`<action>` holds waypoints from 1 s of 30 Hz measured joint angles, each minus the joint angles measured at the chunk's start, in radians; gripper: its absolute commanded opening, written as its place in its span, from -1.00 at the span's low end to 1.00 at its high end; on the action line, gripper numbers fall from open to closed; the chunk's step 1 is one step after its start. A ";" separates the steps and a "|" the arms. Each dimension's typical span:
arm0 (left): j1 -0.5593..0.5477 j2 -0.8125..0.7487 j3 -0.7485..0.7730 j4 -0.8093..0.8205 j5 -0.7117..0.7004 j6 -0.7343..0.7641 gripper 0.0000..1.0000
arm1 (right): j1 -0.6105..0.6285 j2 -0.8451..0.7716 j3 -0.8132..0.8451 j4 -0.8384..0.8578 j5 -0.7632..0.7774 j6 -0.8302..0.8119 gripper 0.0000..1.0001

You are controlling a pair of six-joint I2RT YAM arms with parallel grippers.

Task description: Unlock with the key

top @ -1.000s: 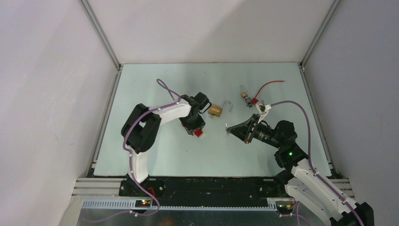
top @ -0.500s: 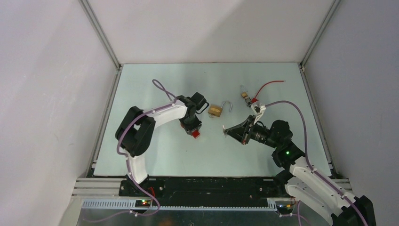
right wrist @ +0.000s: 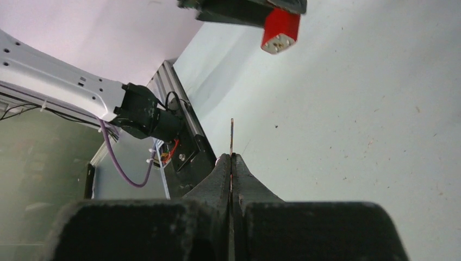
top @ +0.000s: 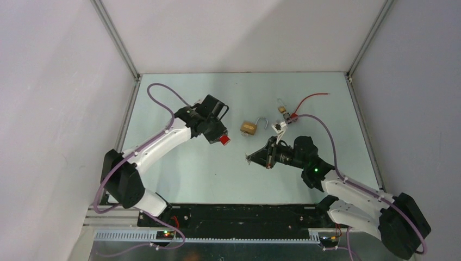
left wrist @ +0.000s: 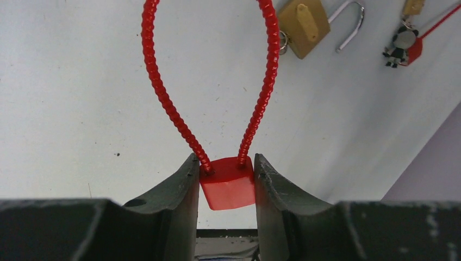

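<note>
The key (right wrist: 231, 136) shows edge-on as a thin metal blade sticking out of my right gripper (right wrist: 231, 159), which is shut on it. In the top view that gripper (top: 252, 159) hovers mid-table, pointing left, below the brass padlock (top: 249, 128). The padlock lies on the table with its silver shackle (top: 264, 122) swung open. My left gripper (left wrist: 225, 173) is shut on a red cable padlock (left wrist: 228, 185), whose red wire loop (left wrist: 157, 81) reaches up toward the brass padlock (left wrist: 305, 26). The red padlock sits left of the brass padlock.
Another small brass lock with a red cable padlock lies at the back right. Aluminium rails (top: 122, 130) and white walls border the table. The left arm's purple cable (top: 163, 89) loops over the back left.
My left gripper closed on the red padlock and lifted it as the arm's elbow swung left. My right gripper slid left toward the table's middle with the key.
</note>
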 measured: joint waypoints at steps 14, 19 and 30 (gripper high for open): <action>0.000 -0.072 0.003 -0.004 0.065 0.065 -1.00 | 0.044 0.257 0.141 0.047 0.013 0.085 -1.00; 0.000 -0.072 0.005 -0.021 0.085 0.097 -1.00 | 0.045 0.298 0.152 0.066 -0.006 0.115 -1.00; 0.000 -0.072 0.035 -0.093 0.106 0.157 -1.00 | 0.055 0.377 0.161 0.150 -0.065 0.191 -1.00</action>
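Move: My closed right fingers still hold the key. The red lock, pinched in my left hand, lies about 8 cm ahead of them, 10 cm to their left and some 3 cm lower. From my left hand the key is roughly 8 cm back, 9 cm right and 3 cm up. The open brass padlock sits about 18 cm ahead of my right hand, 1 cm left and 18 cm down; the small padlock is 26 cm ahead, 12 cm right, also on the table. I close the gap between key and red lock from both sides. My right hand carries the key about 6 cm left towards the lock, with a little forward early on and a slight sinking, rolling some 15 degrees so its forward side dips. My left hand keeps its pinch on the lock, lifts it some 2.5 cm, then draws it back about 3 cm while swivelling roughly 10 degrees clockwise. ##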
